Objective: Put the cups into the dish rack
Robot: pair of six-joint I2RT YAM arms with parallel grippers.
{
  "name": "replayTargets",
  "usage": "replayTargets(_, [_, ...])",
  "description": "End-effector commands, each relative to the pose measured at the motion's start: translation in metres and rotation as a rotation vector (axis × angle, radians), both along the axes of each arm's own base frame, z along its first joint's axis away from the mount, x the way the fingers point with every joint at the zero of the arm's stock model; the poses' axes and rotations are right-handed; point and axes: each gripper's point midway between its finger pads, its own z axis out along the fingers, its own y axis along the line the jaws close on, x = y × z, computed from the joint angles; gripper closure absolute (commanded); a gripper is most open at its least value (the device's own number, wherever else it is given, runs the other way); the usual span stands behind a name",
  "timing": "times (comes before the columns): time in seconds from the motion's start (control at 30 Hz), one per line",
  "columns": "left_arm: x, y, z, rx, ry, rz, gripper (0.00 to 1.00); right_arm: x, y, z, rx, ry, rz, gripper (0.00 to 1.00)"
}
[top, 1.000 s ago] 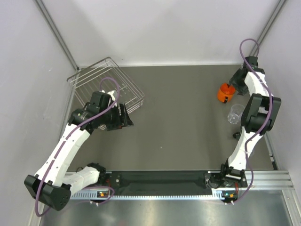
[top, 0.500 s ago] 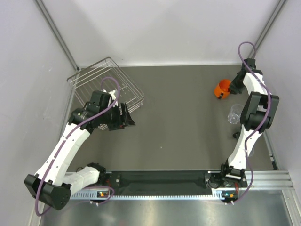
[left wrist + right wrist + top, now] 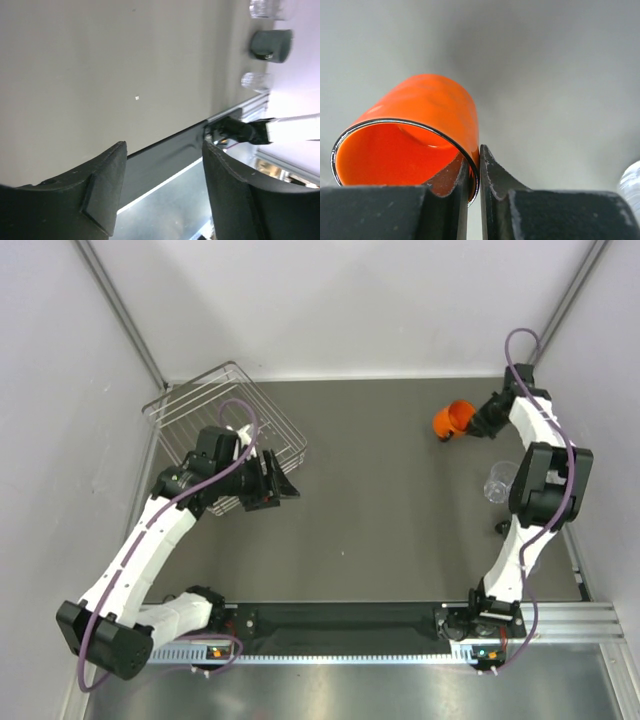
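My right gripper (image 3: 468, 422) is shut on the rim wall of the bright orange mug (image 3: 451, 420), one finger inside and one outside (image 3: 474, 156). The mug (image 3: 415, 120) hangs tilted on its side above the table's far right. A clear tumbler (image 3: 499, 481) stands by the right arm. In the left wrist view a dark grey cup (image 3: 271, 45) stands between two clear tumblers (image 3: 266, 7) (image 3: 255, 81). The wire dish rack (image 3: 225, 418) lies at the far left. Beside its near corner my left gripper (image 3: 284, 486) stands open and holds nothing (image 3: 164, 150).
Grey walls close in the table at the back and on both sides. The black base rail (image 3: 340, 622) runs along the near edge. A small dark thing (image 3: 499, 527) shows beside the right arm's forearm.
My right gripper has shut on the orange mug's wall, tipped it over and carried it up and to the left. The left gripper has drifted a little to the right.
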Motion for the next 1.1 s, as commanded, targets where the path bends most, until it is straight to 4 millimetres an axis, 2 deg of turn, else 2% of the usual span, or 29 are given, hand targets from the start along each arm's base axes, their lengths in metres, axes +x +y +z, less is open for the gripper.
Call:
replayTargets(0.0, [0.013, -0.021, 0.033, -0.131, -0.06, -0.022, 0.31, -0.01, 0.081, 0.113, 0.169, -0.258, 0.106, 1.0])
replayTargets(0.03, [0.016, -0.025, 0.04, -0.158, -0.077, -0.028, 0.3, -0.018, 0.107, 0.122, 0.225, -0.279, 0.154, 1.0])
replayTargets(0.07, [0.017, -0.028, 0.042, -0.176, -0.071, -0.034, 0.29, -0.023, 0.122, 0.143, 0.259, -0.333, 0.177, 1.0])
replayTargets(0.1, [0.016, -0.033, 0.049, -0.214, -0.063, -0.042, 0.28, -0.036, 0.157, 0.144, 0.288, -0.325, 0.25, 1.0])
replayTargets(0.13, [0.019, -0.037, 0.056, -0.241, -0.08, -0.049, 0.28, -0.046, 0.176, 0.152, 0.328, -0.332, 0.291, 1.0])
replayTargets(0.17, [0.02, -0.039, 0.061, -0.261, -0.09, -0.056, 0.27, -0.054, 0.191, 0.169, 0.35, -0.38, 0.33, 1.0])
replayTargets(0.2, [0.017, -0.042, 0.065, -0.29, -0.078, -0.067, 0.26, -0.07, 0.217, 0.172, 0.391, -0.374, 0.401, 1.0])
replayTargets(0.23, [0.016, -0.044, 0.07, -0.312, -0.088, -0.077, 0.25, -0.078, 0.229, 0.18, 0.417, -0.388, 0.432, 1.0])
replayTargets(0.27, [0.018, -0.047, 0.076, -0.336, -0.116, -0.088, 0.24, -0.088, 0.238, 0.197, 0.436, -0.431, 0.472, 1.0])
replayTargets(0.3, [0.016, -0.049, 0.079, -0.362, -0.103, -0.088, 0.24, -0.097, 0.247, 0.2, 0.454, -0.439, 0.502, 1.0])
replayTargets(0.33, [0.009, -0.051, 0.087, -0.397, -0.111, -0.114, 0.23, -0.111, 0.263, 0.209, 0.495, -0.447, 0.557, 1.0])
replayTargets(0.37, [0.009, -0.054, 0.098, -0.436, -0.148, -0.135, 0.23, -0.12, 0.27, 0.225, 0.518, -0.502, 0.594, 1.0])
replayTargets(0.4, [0.006, -0.056, 0.1, -0.467, -0.138, -0.136, 0.22, -0.133, 0.282, 0.222, 0.549, -0.492, 0.631, 1.0])
replayTargets(0.43, [-0.002, -0.056, 0.11, -0.501, -0.162, -0.161, 0.2, -0.145, 0.292, 0.228, 0.592, -0.499, 0.676, 1.0])
replayTargets(0.47, [-0.006, -0.056, 0.115, -0.521, -0.175, -0.172, 0.19, -0.154, 0.298, 0.244, 0.632, -0.552, 0.702, 1.0])
replayTargets(0.5, [-0.007, -0.057, 0.125, -0.555, -0.212, -0.185, 0.18, -0.164, 0.304, 0.237, 0.663, -0.532, 0.717, 1.0])
replayTargets(0.53, [-0.01, -0.057, 0.132, -0.574, -0.235, -0.2, 0.17, -0.178, 0.314, 0.24, 0.705, -0.526, 0.758, 1.0])
replayTargets(0.57, [-0.017, -0.056, 0.141, -0.595, -0.27, -0.223, 0.13, -0.186, 0.318, 0.259, 0.75, -0.586, 0.779, 1.0])
replayTargets(0.63, [-0.021, -0.056, 0.151, -0.623, -0.309, -0.237, 0.11, -0.203, 0.328, 0.267, 0.782, -0.599, 0.813, 1.0])
replayTargets(0.67, [-0.026, -0.056, 0.156, -0.642, -0.319, -0.256, 0.09, -0.209, 0.33, 0.281, 0.793, -0.657, 0.839, 1.0])
replayTargets(0.7, [-0.029, -0.056, 0.16, -0.664, -0.312, -0.259, 0.09, -0.216, 0.334, 0.288, 0.804, -0.676, 0.86, 1.0])
replayTargets(0.73, [-0.031, -0.056, 0.17, -0.687, -0.355, -0.276, 0.09, -0.219, 0.335, 0.291, 0.816, -0.686, 0.868, 1.0])
replayTargets(0.77, [-0.033, -0.055, 0.175, -0.699, -0.365, -0.284, 0.07, -0.224, 0.336, 0.305, 0.848, -0.733, 0.88, 1.0])
replayTargets(0.8, [-0.036, -0.055, 0.177, -0.709, -0.355, -0.288, 0.05, -0.227, 0.339, 0.302, 0.867, -0.727, 0.884, 1.0])
replayTargets(0.87, [-0.037, -0.056, 0.186, -0.726, -0.383, -0.309, 0.03, -0.231, 0.34, 0.316, 0.918, -0.787, 0.877, 1.0])
replayTargets(0.9, [-0.039, -0.057, 0.186, -0.732, -0.368, -0.318, 0.03, -0.233, 0.342, 0.313, 0.933, -0.79, 0.875, 1.0])
replayTargets(1.07, [-0.036, -0.063, 0.186, -0.743, -0.353, -0.315, 0.03, -0.231, 0.35, 0.325, 1.0, -0.848, 0.854, 1.0])
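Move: The orange cup is already held by its rim in the right gripper, its middle about 5 cm left of that hand, 1 cm ahead and 3 cm below. From the left gripper it lies roughly 28 cm ahead, 43 cm to the right and 15 cm lower. The left gripper is some 48 cm left of the right one, 27 cm back and 13 cm higher. A clear glass lies about 12 cm back and 6 cm right of the right hand, 6 cm lower. Keep the right gripper shut on the orange cup's rim and sweep it left about 35 cm, rising some 26 cm and drawing back, while its wrist swings from pointing down to pointing left at the left gripper. Raise the left gripper about 17 cm, easing right towards the cup, tilt its fingers up from their downward slant and open them wide to face the cup's base. ##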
